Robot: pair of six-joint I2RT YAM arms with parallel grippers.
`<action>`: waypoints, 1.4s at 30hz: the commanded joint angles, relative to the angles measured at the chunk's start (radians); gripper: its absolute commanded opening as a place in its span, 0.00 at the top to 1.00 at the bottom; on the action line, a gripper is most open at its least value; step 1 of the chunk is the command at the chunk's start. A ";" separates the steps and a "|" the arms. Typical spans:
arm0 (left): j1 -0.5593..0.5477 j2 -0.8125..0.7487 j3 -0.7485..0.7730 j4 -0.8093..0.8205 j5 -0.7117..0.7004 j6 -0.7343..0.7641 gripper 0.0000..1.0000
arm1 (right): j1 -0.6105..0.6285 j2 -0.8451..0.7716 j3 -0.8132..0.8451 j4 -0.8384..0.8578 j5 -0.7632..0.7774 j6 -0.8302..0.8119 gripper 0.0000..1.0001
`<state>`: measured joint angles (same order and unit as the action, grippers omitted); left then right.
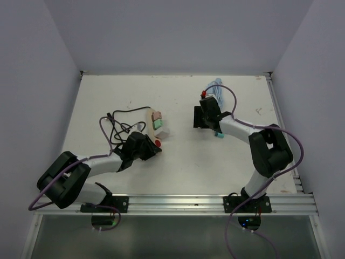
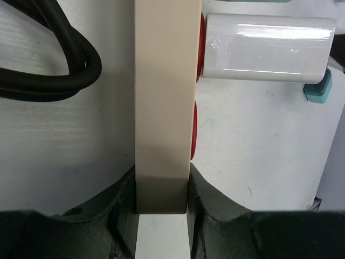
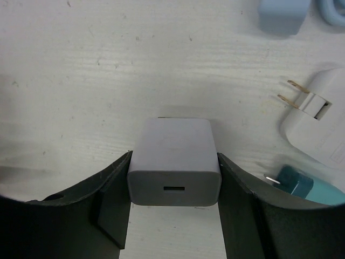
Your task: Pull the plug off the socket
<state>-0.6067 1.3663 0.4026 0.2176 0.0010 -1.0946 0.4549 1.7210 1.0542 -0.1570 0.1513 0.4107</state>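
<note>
A cream power strip (image 1: 156, 120) lies left of centre, with a pink plug, a green plug and a white plug (image 1: 163, 133) still in it. My left gripper (image 1: 144, 147) is shut on the strip's near end. In the left wrist view the strip (image 2: 164, 81) sits clamped between my gripper's jaws (image 2: 161, 186), and the white plug (image 2: 267, 46) sticks out to the right beside a red switch (image 2: 201, 43). My right gripper (image 1: 205, 116) is shut on a white USB charger block (image 3: 173, 159), both jaws against its sides, just over the table.
The strip's black cable (image 1: 121, 121) loops at its left and shows in the left wrist view (image 2: 48, 70). Near my right gripper lie a white pronged adapter (image 3: 318, 121), a teal plug (image 3: 302, 186) and a pale blue adapter (image 3: 280, 13). A blue cable (image 1: 218, 86) lies at the back.
</note>
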 commanded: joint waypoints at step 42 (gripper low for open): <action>0.028 -0.018 -0.094 -0.050 0.090 0.035 1.00 | 0.022 0.089 0.109 -0.207 0.050 0.048 0.19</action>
<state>-0.5827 1.3403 0.3511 0.2691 0.0757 -1.0882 0.4770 1.8576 1.1435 -0.3065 0.2516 0.4519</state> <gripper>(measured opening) 0.377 0.796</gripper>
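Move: Below the right hand, which holds the white plug it has pulled off, the bare table spot it is bound for lies almost straight down, about 5 cm. The two-prong plug is some 8 cm to this hand's right and 3 cm ahead, the teal plug about 8 cm right and 2 cm back; the blue strip lies around 13 cm ahead and 4 cm right. From the left hand, holding the beige socket strip's end, that spot is roughly 12 cm ahead and 18 cm right. Lowering the white plug about 4 cm to the table beside the two loose plugs, the right hand drifts a couple of centimetres back and starts to open on the way down. It then works about 1.5 cm forward and a little right at table height, narrows slightly, and opens wider to let go. The left hand keeps its pinch on the beige socket strip's end, barely moving. ##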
